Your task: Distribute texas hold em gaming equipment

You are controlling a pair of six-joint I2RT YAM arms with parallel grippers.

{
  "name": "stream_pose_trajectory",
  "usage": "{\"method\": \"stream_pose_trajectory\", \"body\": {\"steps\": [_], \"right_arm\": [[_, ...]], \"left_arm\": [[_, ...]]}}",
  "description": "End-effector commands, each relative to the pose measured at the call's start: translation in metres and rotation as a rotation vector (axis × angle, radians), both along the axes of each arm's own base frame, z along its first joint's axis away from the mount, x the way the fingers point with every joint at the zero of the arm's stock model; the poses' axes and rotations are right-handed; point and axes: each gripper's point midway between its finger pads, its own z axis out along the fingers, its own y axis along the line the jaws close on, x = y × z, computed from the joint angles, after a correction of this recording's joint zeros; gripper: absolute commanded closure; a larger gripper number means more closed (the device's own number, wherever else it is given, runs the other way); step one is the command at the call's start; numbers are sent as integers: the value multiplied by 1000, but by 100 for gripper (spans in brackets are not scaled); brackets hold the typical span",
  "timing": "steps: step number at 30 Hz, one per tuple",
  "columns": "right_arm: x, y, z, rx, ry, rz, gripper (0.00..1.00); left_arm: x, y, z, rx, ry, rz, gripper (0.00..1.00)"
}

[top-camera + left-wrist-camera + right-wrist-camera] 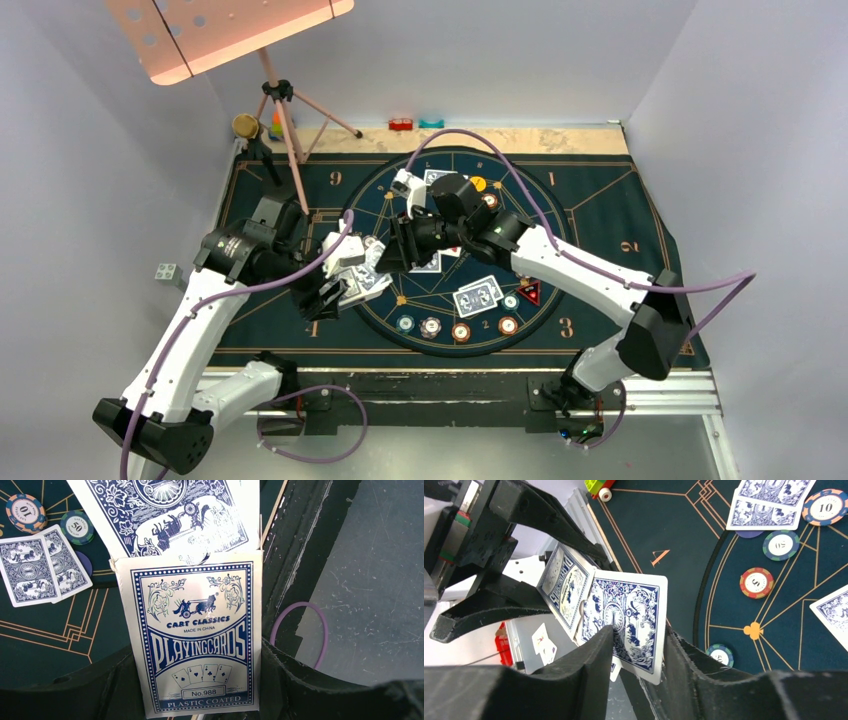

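My left gripper (197, 700) is shut on a blue-and-white playing-card box (195, 635), held over the mat's left side (362, 283). A blue-backed card (629, 615) sticks out of the box's open end. My right gripper (639, 645) has come across from the right, and its open fingers stand on either side of that card with a gap still between them. Face-down card pairs (477, 296) lie on the round layout, and several chips (431, 327) sit along its near rim. A red triangular marker (529, 292) lies on the right and a yellow disc (478, 183) at the back.
The dark blue mat (600, 220) covers the table. A tripod stand (290, 110) rises at the back left. Small red (401, 124) and teal (431, 123) blocks sit behind the mat. A grey block (166, 271) lies off the mat's left edge. The arms' purple cables arc over the layout.
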Motion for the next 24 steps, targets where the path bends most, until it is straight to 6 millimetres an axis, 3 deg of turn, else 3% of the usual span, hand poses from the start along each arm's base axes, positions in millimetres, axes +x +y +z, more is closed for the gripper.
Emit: {"method": "stream_pose_trajectory", "body": {"steps": [1, 5, 8, 16, 24], "right_arm": [[8, -6, 30, 27, -93, -42, 61], [9, -9, 35, 29, -108, -59, 78], [11, -12, 38, 30, -118, -76, 85], [21, -19, 50, 23, -152, -148, 93], [37, -48, 87, 101, -196, -291, 98]], "left_arm": [[0, -8, 10, -51, -29, -23, 100], [0, -8, 10, -51, -29, -24, 100], [0, -8, 10, -52, -31, -23, 100], [-2, -7, 9, -51, -28, -20, 100], [-2, -6, 10, -48, -35, -22, 100]]}}
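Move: The top card, skewed partway out of the deck, already lies between the right hand's half-open fingers, its middle about 3 cm to the left, 1 cm back and 1 cm lower. The card box is about 9 cm left, 5 cm back and 5 cm below. The nearest face-down community card is roughly 8 cm ahead, 5 cm right and 20 cm down; the orange chip is 3 cm ahead, 4 cm left, equally low. From the left hand, the top card is some 7 cm right, 4 cm ahead and 3 cm higher. The right fingers shut from about half open and pinch the protruding top card near its end while the hand is already rising, then the hand keeps lifting and draws the card away to the right and forward, quickest at the end, about 5 cm in all, with the wrist turning some 10 degrees clockwise and the fingertips coming up a little. The left hand stays in place and keeps its hold on the card box, so the card is pulled away from the rest of the deck. ##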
